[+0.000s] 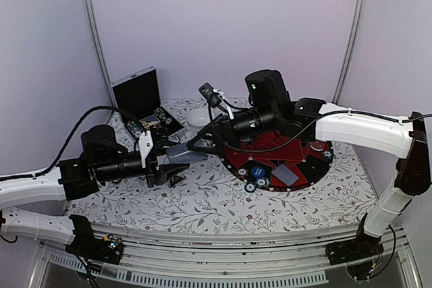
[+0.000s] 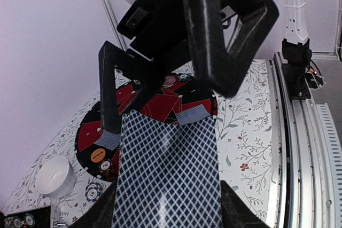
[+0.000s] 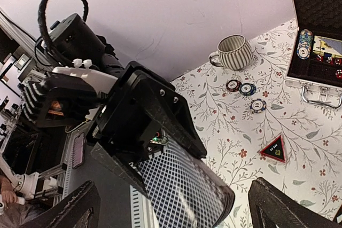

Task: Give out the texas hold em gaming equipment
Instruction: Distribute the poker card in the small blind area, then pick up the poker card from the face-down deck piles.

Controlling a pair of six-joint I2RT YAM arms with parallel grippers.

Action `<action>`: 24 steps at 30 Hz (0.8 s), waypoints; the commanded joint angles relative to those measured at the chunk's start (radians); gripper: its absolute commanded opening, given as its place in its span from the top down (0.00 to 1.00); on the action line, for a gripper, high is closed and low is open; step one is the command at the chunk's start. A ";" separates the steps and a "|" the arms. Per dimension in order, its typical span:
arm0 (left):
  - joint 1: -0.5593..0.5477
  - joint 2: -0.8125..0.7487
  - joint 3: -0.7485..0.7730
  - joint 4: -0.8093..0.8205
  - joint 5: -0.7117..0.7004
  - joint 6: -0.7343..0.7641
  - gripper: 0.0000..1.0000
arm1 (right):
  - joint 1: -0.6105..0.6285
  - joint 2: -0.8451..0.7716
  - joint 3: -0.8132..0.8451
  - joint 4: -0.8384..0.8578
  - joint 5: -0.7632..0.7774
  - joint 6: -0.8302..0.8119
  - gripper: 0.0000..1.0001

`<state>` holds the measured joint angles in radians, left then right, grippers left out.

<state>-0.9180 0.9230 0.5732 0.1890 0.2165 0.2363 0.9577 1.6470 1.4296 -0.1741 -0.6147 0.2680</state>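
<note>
A deck of playing cards [image 2: 168, 169] with a blue-and-white diamond back lies between the fingers of my left gripper [image 2: 168, 207], which is shut on its sides above the table's left half [image 1: 165, 163]. My right gripper [image 3: 176, 213] is open, facing the deck's [image 3: 181, 190] far end, with its black fingers [image 2: 109, 116] spread above and around it. Single cards [image 2: 192, 115] lie face down on the round red-and-black mat [image 1: 297, 163]. An orange disc [image 2: 96, 156], a blue disc [image 1: 258, 172] and striped chips [image 1: 250, 187] sit at the mat's edge.
A white ribbed cup [image 3: 235, 52] stands at the back, with three loose chips [image 3: 247, 89] near it. An open black case [image 1: 138, 92] holding chip rows [image 3: 304, 44] stands at the back left. A red-and-black triangle marker [image 3: 273, 149] lies on the floral cloth.
</note>
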 commanded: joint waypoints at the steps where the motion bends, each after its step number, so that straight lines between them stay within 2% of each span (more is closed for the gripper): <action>1: 0.003 -0.009 0.002 0.030 0.005 0.011 0.47 | 0.009 0.067 0.051 -0.002 -0.003 -0.051 0.01; 12: 0.004 -0.018 -0.004 0.041 0.011 0.009 0.48 | 0.005 0.113 0.089 -0.131 0.152 -0.068 0.01; 19: 0.003 -0.024 -0.009 0.048 0.010 0.010 0.48 | -0.041 0.050 0.033 -0.155 0.187 -0.047 0.00; 24: 0.003 -0.023 -0.009 0.048 0.009 0.010 0.48 | -0.042 0.043 0.049 -0.174 0.154 -0.055 0.03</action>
<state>-0.9180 0.9146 0.5732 0.1890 0.2169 0.2371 0.9230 1.7206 1.4776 -0.3069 -0.4683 0.2199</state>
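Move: The poker cards' deck lies about 5 cm to the right hand's left, level with it fore and aft and some 4 cm below. The black triangle is on the table about 4 cm ahead and 13 cm left, 26 cm down; the white bowl some 34 cm ahead, 6 cm left and 24 cm down. The left hand already grips the deck, whose middle is about 1 cm ahead and 3 cm right of it, at its height. The right hand's rear finger comes onto the deck's patterned face near its free end, both fingers still wide open. The hand goes down about 5 cm and forward some 4, first edging left, then easing back right by about 2 cm as the sinking ends. Its fingers tip about 10 degrees further down while turning slightly clockwise; the left hand keeps its hold, practically still. ##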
